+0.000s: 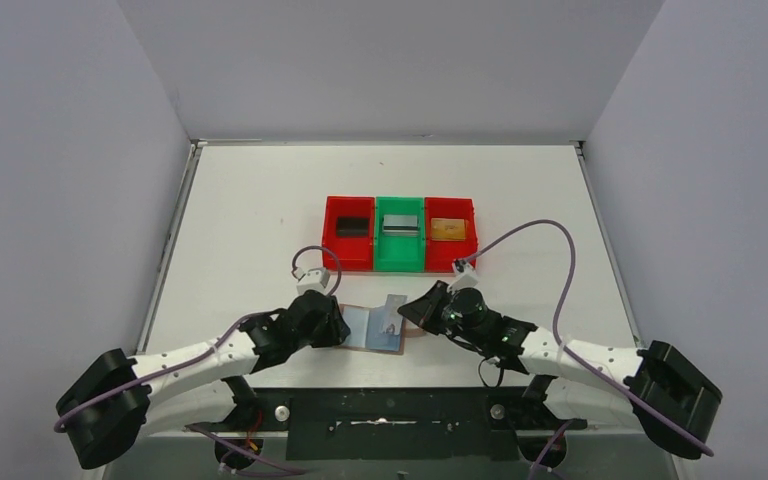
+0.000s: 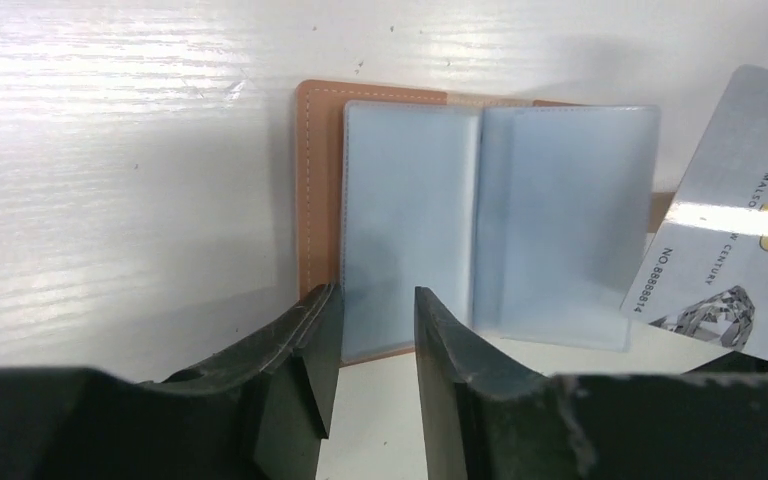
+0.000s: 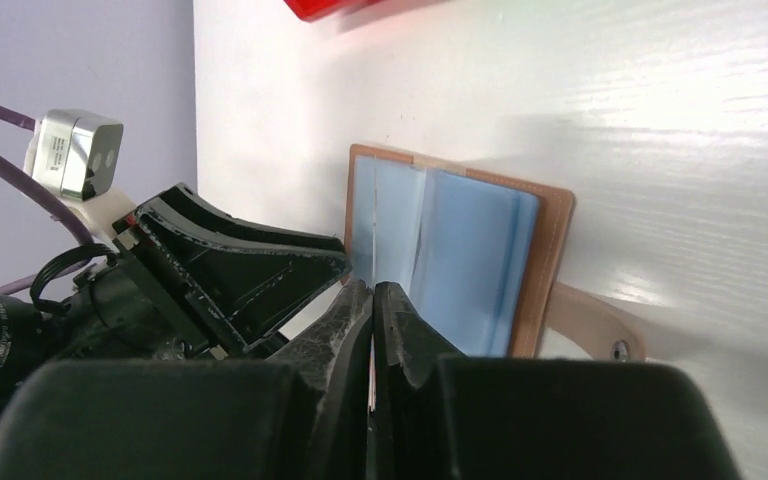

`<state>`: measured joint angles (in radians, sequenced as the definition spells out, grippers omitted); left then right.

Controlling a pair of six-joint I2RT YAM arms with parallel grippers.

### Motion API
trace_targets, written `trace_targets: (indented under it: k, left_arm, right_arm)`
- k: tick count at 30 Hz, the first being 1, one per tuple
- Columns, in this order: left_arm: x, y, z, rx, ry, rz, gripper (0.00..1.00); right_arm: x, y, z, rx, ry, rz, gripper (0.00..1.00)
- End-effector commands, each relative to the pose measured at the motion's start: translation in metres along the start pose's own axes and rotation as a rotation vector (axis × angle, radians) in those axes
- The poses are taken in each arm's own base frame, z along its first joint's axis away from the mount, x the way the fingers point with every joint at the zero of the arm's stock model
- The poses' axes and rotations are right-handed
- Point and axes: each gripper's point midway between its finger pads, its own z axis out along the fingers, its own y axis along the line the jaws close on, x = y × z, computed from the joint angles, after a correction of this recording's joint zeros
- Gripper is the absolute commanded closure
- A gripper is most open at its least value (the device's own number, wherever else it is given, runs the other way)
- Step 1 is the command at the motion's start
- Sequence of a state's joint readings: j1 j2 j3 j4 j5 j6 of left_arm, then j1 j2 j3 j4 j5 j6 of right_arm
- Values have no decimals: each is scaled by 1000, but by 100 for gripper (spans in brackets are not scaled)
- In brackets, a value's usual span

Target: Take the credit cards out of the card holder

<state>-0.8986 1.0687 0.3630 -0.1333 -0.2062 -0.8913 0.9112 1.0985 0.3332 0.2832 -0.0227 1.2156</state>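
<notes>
The card holder (image 1: pixel 372 332) lies open on the table between my two arms, tan leather outside and pale blue pockets inside (image 2: pixel 410 200). My left gripper (image 2: pixel 375 292) stands open at its near edge, fingertips just over the left pocket with nothing between them. My right gripper (image 3: pixel 373 285) is shut on a silver-grey credit card (image 2: pixel 725 220), held clear of the pockets at the holder's right side. In the right wrist view this card (image 3: pixel 372 235) shows edge-on as a thin line. In the top view it (image 1: pixel 394 308) sticks up beside the right gripper (image 1: pixel 410 313).
Behind the holder stand three bins in a row: a red one (image 1: pixel 335 245) with a black card (image 1: pixel 352 226), a green one (image 1: pixel 398 258) with a silver card (image 1: pixel 398 225), and a red one (image 1: pixel 468 215) with a gold card (image 1: pixel 448 229). The holder's strap tab (image 3: pixel 590 320) points right.
</notes>
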Motion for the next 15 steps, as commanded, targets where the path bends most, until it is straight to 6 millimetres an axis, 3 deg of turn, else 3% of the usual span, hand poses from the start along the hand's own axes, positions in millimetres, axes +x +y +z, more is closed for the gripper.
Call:
trace_targets:
  k: [1,6,10,15]
  left_arm:
    - [-30,-20,-18,54,-87,-8,65]
    - [-41,-20,-20,51,-121,-18,52]
    - [-47,-14,-15,34,-95,-48,51]
    - [-72,-27,-30,100,-142,-42,45]
  right_arm:
    - [-24,0,-11,0,-122,-84,100]
    - [-42,6,-22,-7,-207,-164,100]
    - [-52,16,-31,-29,-245,-271,100]
    - [-72,19,-46,-6,-325,-381,100]
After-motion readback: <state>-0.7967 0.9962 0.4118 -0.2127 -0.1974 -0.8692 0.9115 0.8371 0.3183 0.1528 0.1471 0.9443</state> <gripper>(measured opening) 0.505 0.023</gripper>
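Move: From the right hand, which already holds the silver card, the green tray is about 21 cm ahead and 1 cm left, some 7 cm lower; at the same distance out, the black-card tray lies 13 cm left and the gold-card tray 11 cm right. The card holder is about 7 cm to its left, 8 cm below. For the left hand, the holder's middle is 3 cm ahead, 5 cm right and 2 cm below; the green tray is about 24 cm ahead, 12 cm right and 1 cm lower. Still pinching the silver card in shut fingers, the right hand carries it away from the card holder, to the right and up with some forward, about 5 cm in all, while the wrist tips upward nearly 20 degrees. The left hand comes free of the holder's near left part, its fingers spreading wider as it rises some 2.5 cm, then eases forward and slightly left. ##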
